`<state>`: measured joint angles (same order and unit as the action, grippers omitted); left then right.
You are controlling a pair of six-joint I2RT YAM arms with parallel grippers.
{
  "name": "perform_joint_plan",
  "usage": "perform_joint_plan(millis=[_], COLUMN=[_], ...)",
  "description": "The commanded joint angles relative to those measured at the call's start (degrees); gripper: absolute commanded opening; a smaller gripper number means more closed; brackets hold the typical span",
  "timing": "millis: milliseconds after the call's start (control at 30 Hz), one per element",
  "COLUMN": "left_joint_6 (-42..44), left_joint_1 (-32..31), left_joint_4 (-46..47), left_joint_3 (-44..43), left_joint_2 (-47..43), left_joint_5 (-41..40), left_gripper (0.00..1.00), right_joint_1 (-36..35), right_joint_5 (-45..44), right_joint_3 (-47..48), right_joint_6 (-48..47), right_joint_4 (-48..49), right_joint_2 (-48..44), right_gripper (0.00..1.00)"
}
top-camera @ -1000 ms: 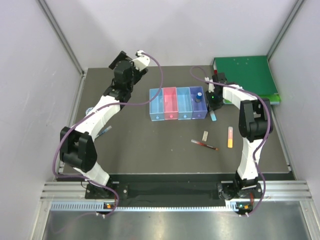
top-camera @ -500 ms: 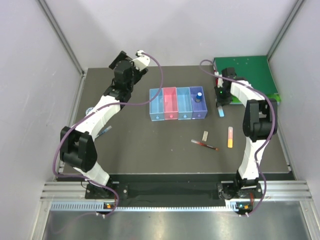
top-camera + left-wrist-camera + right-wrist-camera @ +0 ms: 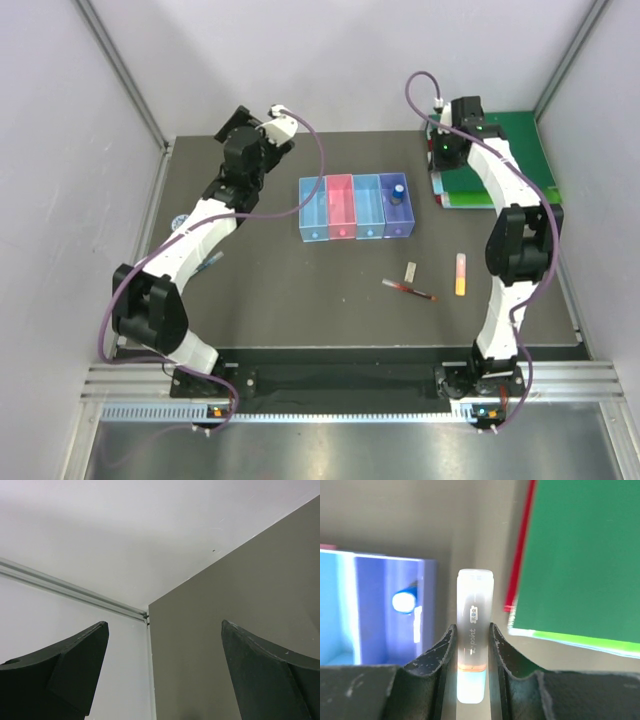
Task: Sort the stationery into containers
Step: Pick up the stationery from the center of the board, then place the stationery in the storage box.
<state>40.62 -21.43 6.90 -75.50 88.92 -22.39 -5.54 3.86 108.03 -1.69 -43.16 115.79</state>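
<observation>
My right gripper (image 3: 471,627) is shut on the blue-white marker (image 3: 474,610) and holds it in the air. In the top view this gripper (image 3: 441,160) is over the green binder's left edge, right of the trays. The four containers stand side by side: blue (image 3: 313,208), pink (image 3: 341,206), light blue (image 3: 368,205) and purple (image 3: 397,210). A blue-capped bottle (image 3: 398,189) stands in the purple tray (image 3: 375,615). On the table lie a red pen (image 3: 408,290), a white eraser (image 3: 410,271), a pink-yellow stick (image 3: 461,274) and a blue pen (image 3: 208,264). My left gripper (image 3: 164,625) is open and empty near the back left corner (image 3: 240,125).
The large green binder (image 3: 500,150) lies at the back right, its red edge (image 3: 520,545) just right of the marker. White walls and metal rails close the table on three sides. A dark-blue round item (image 3: 179,222) peeks out beside the left arm.
My right arm has lifted the marker from beside the purple tray and carried it back and to the right, over the binder's left edge. The left arm has shifted only slightly.
</observation>
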Motion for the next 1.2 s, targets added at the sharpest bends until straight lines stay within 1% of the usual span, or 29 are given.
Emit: perform_joint_plan(millis=[0,233,467,900,1167], left_joint_6=[-0.37,-0.28,0.34,1.04,0.95], left_joint_1=[-0.28,-0.37,-0.28,-0.37,-0.28], left_joint_4=[3.12,2.33,1.98,1.54,1.72], left_joint_3=[0.97,1.24,2.03,3.7,3.96], left_joint_2=[-3.5,-4.2,-5.16,-6.48,-6.31], left_joint_5=[-0.63,-0.72,-0.46,-0.37,-0.37], left_gripper=[0.99,0.99,0.99,0.99,0.99], right_joint_1=[-3.15,-8.34,-12.56,-15.37,-16.43], right_joint_5=[3.96,7.13,8.71,9.76,9.33], right_joint_3=[3.94,5.7,5.18,3.24,3.94], right_joint_6=[3.89,9.07,11.01,11.45,11.19], right_joint_4=[-0.7,1.67,2.46,3.34,3.52], right_joint_2=[-1.36,1.37,3.65,7.17,9.28], right_gripper=[0.0,0.0,0.0,0.0,0.0])
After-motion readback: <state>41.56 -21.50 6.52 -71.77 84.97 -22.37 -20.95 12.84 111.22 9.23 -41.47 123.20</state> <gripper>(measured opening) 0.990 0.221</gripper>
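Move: The light-blue compartment beside the purple one, to which the right hand takes the tube-shaped stationery it already holds, lies about 16 cm to its left, 3 cm back and 12 cm below. The purple compartment is 9 cm left and 3 cm back, the blue bottle in it 8 cm left and level, and the pink one 23 cm left and 3 cm back; the green board's middle is 10 cm ahead, 17 cm right. From the left hand, the light-blue compartment is about 27 cm right, level, some 28 cm below. Keeping the clear-and-blue tube pinched between its fingers, the right hand swings some 17 cm to the left and drifts about 3 cm back, away from the green board and over the purple compartment with the blue bottle, rising slightly at first. As the sideways travel slows it sinks about 5 cm towards the light-blue compartment, the wrist turning counter-clockwise and rolling left side up by some 10 degrees each and tipping a little further down, with the fingers still shut on the tube at the end. ##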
